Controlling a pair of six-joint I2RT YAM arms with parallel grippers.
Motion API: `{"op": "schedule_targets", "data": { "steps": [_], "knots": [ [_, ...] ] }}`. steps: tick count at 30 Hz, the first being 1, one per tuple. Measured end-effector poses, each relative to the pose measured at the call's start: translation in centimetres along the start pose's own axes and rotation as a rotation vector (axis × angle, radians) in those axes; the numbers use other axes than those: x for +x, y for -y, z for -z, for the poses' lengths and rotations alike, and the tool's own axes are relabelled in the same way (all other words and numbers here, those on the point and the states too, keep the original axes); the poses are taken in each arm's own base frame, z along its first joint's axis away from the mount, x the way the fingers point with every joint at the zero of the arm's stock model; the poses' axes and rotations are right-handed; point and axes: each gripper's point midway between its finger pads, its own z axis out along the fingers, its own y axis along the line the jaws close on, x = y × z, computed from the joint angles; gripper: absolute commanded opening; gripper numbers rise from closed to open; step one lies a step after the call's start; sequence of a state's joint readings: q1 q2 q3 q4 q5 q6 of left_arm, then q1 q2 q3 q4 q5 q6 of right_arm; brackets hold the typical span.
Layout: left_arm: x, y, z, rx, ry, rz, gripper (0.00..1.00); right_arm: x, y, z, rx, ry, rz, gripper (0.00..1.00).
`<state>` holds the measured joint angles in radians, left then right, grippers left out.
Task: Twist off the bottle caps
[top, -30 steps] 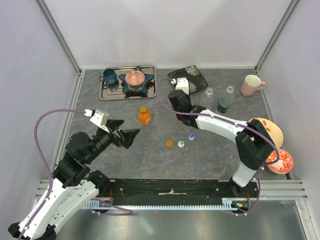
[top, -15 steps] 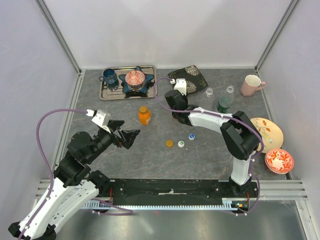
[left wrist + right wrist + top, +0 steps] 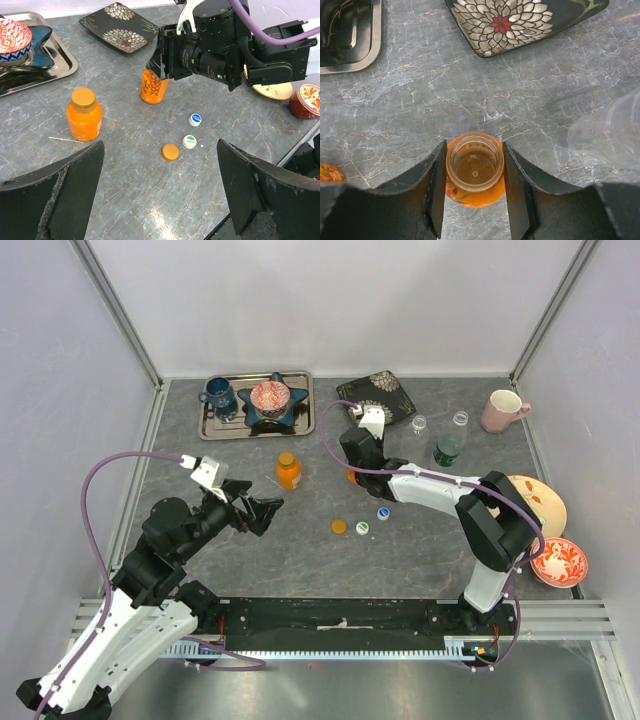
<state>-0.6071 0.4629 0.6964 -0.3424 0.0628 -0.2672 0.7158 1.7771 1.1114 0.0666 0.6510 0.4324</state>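
Note:
Three loose bottle caps lie mid-table: an orange cap (image 3: 339, 527) (image 3: 170, 152), a green-and-white cap (image 3: 362, 528) (image 3: 189, 142) and a blue-and-white cap (image 3: 383, 512) (image 3: 195, 119). An orange bottle (image 3: 289, 471) (image 3: 84, 114) stands upright with its orange cap on. A second orange bottle (image 3: 154, 87) (image 3: 475, 197) stands uncapped, and my right gripper (image 3: 352, 474) (image 3: 474, 170) is shut on its neck from above. My left gripper (image 3: 262, 511) (image 3: 159, 165) hangs open above the table, near the loose caps, holding nothing.
A metal tray (image 3: 300, 426) at the back left holds a blue mug and a star dish with a bowl. A dark floral plate (image 3: 385, 392) sits behind the right gripper. A clear bottle, a green bottle (image 3: 447, 448), a pink mug (image 3: 503, 410), a plate and a red bowl (image 3: 558, 562) stand at the right.
The right arm's elbow has swung while its gripper stays shut on the uncapped bottle. The left gripper has barely moved, still open.

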Motion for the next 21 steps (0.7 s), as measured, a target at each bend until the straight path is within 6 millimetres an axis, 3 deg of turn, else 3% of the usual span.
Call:
{"op": "schedule_targets", "data": {
  "steps": [8, 14, 21],
  "knots": [
    [0.0, 0.0, 0.0, 0.0, -0.002, 0.0, 1.0, 0.6, 0.1, 0.5, -0.016, -0.03, 0.001, 0.65],
    [0.1, 0.0, 0.0, 0.002, -0.003, 0.0, 1.0, 2.7, 0.8, 0.9, -0.011, -0.099, 0.044, 0.73],
    [0.1, 0.2, 0.0, 0.013, -0.006, 0.0, 1.0, 2.7, 0.9, 1.4, -0.021, -0.115, 0.052, 0.82]
  ]
}}
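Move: The open orange bottle is already upright on the tabletop in the right hand's grip, its middle about 2 cm below the hand point. From that hand, the capped orange bottle is some 15 cm left, level fore and aft; the nearer clear bottle is about 13 cm right and 7 ahead. The white cap lies 12 cm back and 2 right, the blue cap 9 back and 7 right. For the left hand, the open bottle is roughly 22 cm ahead, 18 right and 20 below. Back towards its base by about 2.5 cm, then also down around 2 cm, the right hand eases off the open orange bottle. Its fingers, shut on the bottle at first, spread from half to roughly three-quarters open, let go and end on either side of it, while the hand tips some 5–10 degrees further downward. ##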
